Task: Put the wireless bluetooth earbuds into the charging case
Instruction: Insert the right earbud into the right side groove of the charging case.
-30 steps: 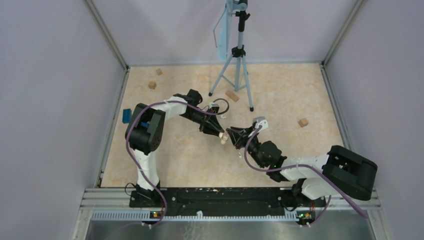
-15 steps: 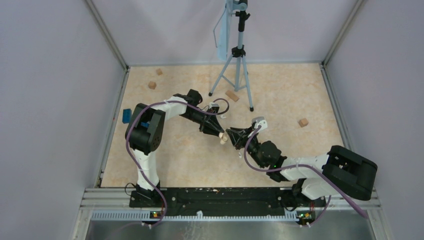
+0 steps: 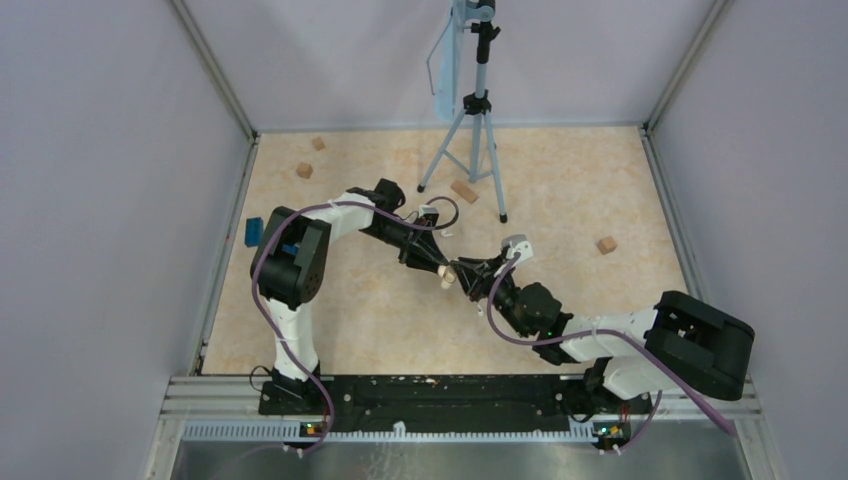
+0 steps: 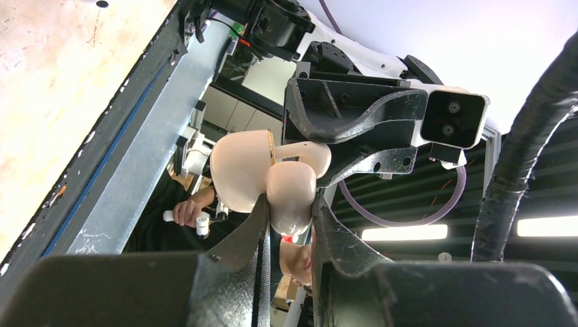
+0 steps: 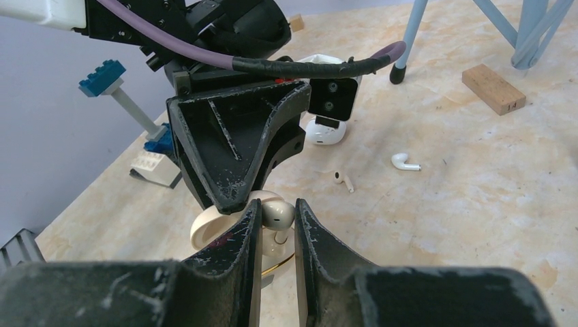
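The cream charging case (image 4: 238, 170) hangs above the table with its lid open, and my left gripper (image 4: 290, 208) is shut on the lid. My right gripper (image 5: 277, 208) is shut on a cream earbud (image 5: 278, 213) whose stem points down into the case (image 5: 202, 230). The two grippers meet tip to tip at mid-table, left gripper (image 3: 438, 267) against right gripper (image 3: 463, 276). Two more white earbuds (image 5: 406, 162) (image 5: 344, 180) lie loose on the table beyond.
A white closed case (image 5: 324, 131) sits behind the left gripper. A tan wooden block (image 5: 493, 88) and the tripod legs (image 3: 470, 150) stand further back. Blue and white toy bricks (image 5: 146, 153) lie at the left. More wooden blocks (image 3: 606, 244) (image 3: 304, 170) are scattered about.
My right gripper has edged slightly left, closer to the case held by the left gripper. The left arm has stayed put.
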`<control>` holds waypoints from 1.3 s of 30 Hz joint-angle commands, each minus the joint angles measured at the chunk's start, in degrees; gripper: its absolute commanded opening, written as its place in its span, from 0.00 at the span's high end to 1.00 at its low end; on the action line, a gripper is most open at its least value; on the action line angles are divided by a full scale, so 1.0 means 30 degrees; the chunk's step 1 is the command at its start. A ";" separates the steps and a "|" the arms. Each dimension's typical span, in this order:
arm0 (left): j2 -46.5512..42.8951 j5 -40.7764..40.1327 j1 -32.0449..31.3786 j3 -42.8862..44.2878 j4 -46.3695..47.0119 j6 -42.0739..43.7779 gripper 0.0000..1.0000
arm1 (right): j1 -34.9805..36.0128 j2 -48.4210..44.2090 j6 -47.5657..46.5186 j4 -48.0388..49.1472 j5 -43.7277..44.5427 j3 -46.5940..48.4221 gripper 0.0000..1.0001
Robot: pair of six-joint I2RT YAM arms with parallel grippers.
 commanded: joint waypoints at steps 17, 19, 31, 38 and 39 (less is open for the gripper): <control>0.0114 0.0706 -0.0015 0.0467 -0.0030 0.0040 1.00 | 0.0972 -0.0107 0.0272 0.0336 -0.0062 -0.0582 0.94; 0.0140 0.0706 -0.0015 0.0472 -0.0030 0.0040 1.00 | 0.1076 -0.0176 0.0374 0.0189 -0.0064 -0.0651 0.93; 0.0073 0.0620 -0.0015 0.0417 -0.0081 0.0119 1.00 | 0.1216 -0.0510 0.0364 0.0178 0.0595 -0.0491 0.68; 0.0100 0.0604 -0.0014 0.0302 -0.0399 0.0546 1.00 | 0.1238 -0.2554 0.0276 -0.1800 0.1525 0.0241 0.28; 0.0117 0.0587 -0.0015 0.0304 -0.0439 0.0579 1.00 | 0.1212 -0.3101 0.0208 -0.2257 0.1850 0.0313 0.22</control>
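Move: The right hand holds the earbud by its head, stem pointing down at the open charging case. The case's middle lies about 2 cm back, 1 cm left and 3 cm below that hand, or some 1 cm back, 2 cm right and 2 cm below the left hand, which pinches the lid. On the table some 15 cm below the right hand are a hooked earbud 11 cm ahead and 1 cm left, and a short earbud 8 cm ahead and 5 cm left. After barely stirring, the right hand carries the earbud back and down by about 2 cm in all, into the groove at the case's far end, its wrist hardly turning, while the left hand keeps its pinch on the lid and holds the case nearly still, sinking less than half a centimetre. The right fingers then open wide, let go of the earbud's head, and the hand starts to rise off it by about 1 cm, drifting slightly to its right. ##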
